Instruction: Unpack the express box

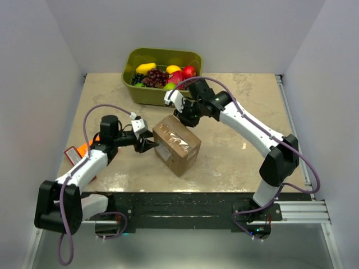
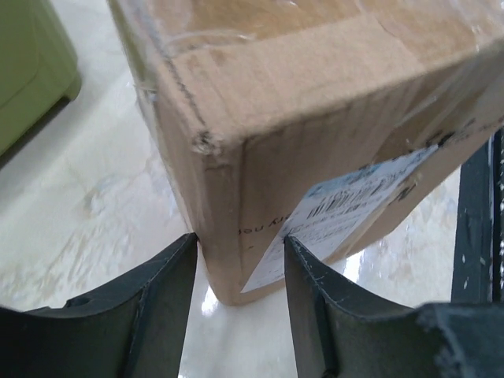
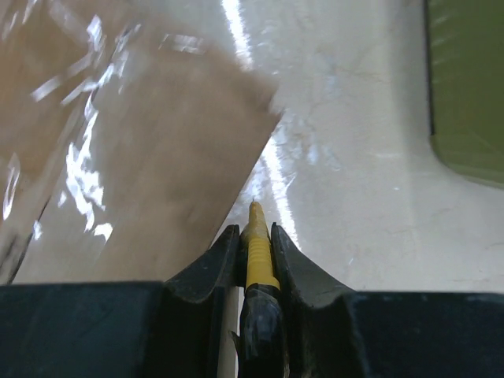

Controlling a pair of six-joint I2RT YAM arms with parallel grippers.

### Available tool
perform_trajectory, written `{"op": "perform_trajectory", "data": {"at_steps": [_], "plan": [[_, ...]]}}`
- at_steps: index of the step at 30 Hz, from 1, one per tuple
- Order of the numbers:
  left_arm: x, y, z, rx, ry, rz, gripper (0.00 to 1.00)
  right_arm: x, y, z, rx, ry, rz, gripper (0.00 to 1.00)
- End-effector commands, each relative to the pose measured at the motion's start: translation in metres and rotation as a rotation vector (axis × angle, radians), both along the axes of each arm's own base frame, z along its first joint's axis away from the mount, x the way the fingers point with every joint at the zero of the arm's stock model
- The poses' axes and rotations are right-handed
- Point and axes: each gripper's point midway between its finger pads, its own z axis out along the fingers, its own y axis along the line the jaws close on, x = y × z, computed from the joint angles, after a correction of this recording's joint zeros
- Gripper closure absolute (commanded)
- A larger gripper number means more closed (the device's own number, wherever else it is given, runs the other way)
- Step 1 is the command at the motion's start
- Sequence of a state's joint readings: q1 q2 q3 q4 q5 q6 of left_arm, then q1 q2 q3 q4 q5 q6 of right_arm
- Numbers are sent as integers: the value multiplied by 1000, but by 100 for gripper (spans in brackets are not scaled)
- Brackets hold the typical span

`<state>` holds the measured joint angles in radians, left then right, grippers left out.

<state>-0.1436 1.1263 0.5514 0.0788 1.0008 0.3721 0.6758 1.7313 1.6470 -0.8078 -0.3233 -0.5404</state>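
Note:
The express box (image 1: pixel 176 144), a brown carton with clear tape on top and a white label (image 2: pixel 354 205) on one side, stands mid-table. My left gripper (image 1: pixel 150 144) is at its left corner. In the left wrist view the fingertips (image 2: pixel 181 260) show either side of the box's (image 2: pixel 315 118) vertical corner edge, with the left gripper (image 2: pixel 240 240) part open. My right gripper (image 1: pixel 182 119) hovers at the box's far corner, shut on a thin yellow-tipped tool (image 3: pixel 258 260) with a black handle. Its point sits just past the taped box edge (image 3: pixel 118 157).
An olive-green bin (image 1: pixel 140 92) holding fruit stands at the back, close behind the right gripper; its wall shows in both wrist views (image 2: pixel 31 79) (image 3: pixel 468 94). A flat orange package (image 1: pixel 84 148) lies at the left table edge under the left arm.

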Motion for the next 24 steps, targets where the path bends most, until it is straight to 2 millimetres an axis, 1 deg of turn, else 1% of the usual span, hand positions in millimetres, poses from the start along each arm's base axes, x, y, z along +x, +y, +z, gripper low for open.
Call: {"op": "perform_trajectory", "data": {"at_steps": [1,3,4,6,7,8,9,10,11,12,13,14,15,16,17,18,19,20,21,22,23,24], "plan": [[17,-45,59,-91,-144,-104,49,41,13,27,63,-111,-155,100],[18,-52,67,-107,-143,-97,49,46,18,33,82,-119,-163,100],[16,-55,69,-119,-127,-98,49,49,23,28,81,-110,-160,100],[16,-53,67,-114,-117,-72,49,54,28,31,95,-114,-164,100],[16,-51,63,-103,-94,-50,49,56,31,26,91,-111,-166,100],[18,-47,61,-86,-88,-22,49,61,32,25,90,-117,-178,100],[25,-40,67,-61,-115,45,48,64,34,28,96,-125,-182,100],[24,-31,58,-5,-100,75,48,69,34,24,90,-127,-193,100],[25,-25,57,27,-113,100,48,75,32,25,76,-151,-219,100],[23,-16,64,55,-158,128,46,81,30,31,83,-170,-237,100],[14,-7,50,132,-161,108,45,87,30,36,92,-190,-257,100],[7,-3,46,172,-184,84,45,91,28,41,106,-193,-286,100],[-2,0,43,206,-219,51,44,99,23,52,132,-206,-316,100],[-11,5,30,265,-230,10,44,103,21,59,155,-211,-337,100],[-16,6,26,286,-240,-16,44,106,16,67,177,-211,-362,100],[-24,4,25,309,-304,-91,44,112,10,77,197,-223,-381,100],[-41,-1,15,326,-292,-175,45,113,6,83,207,-225,-388,100],[-52,-6,12,329,-309,-245,45,113,1,94,229,-234,-401,100],[-59,-13,10,324,-333,-320,46,118,-8,102,244,-243,-420,100],[-71,-21,5,323,-321,-385,47,120,-14,110,256,-250,-436,100],[-77,-28,2,313,-324,-439,48,125,-25,117,267,-260,-464,100],[-85,-40,-7,319,-339,-527,50,126,-32,125,276,-275,-479,100]]}}
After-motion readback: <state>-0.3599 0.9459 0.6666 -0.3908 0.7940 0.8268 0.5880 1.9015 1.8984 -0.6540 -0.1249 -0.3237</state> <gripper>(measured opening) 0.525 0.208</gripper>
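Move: The express box stands directly to the left hand's right, its middle about 10 cm away, 2 cm farther back and roughly level in height. From the right hand, still gripping the yellow knife, the box's middle is some 6 cm back, 2 cm left and 7 cm lower. The green fruit bin lies about 25 cm ahead of the left hand and 4 cm right, or 21 cm ahead and 7 cm left of the right hand. Rightward first, the left hand pushes its fingertips some 5 cm against the label side of the box near its far end, rising a little. It then backs off left and up, and finally swings back towards its base and down, fingers half open and tipping downward, clear of the box. Meanwhile the right hand keeps the knife and travels about 11 cm forward, away from the box towards the bin, turning some 20 degrees clockwise and rising at the end. ##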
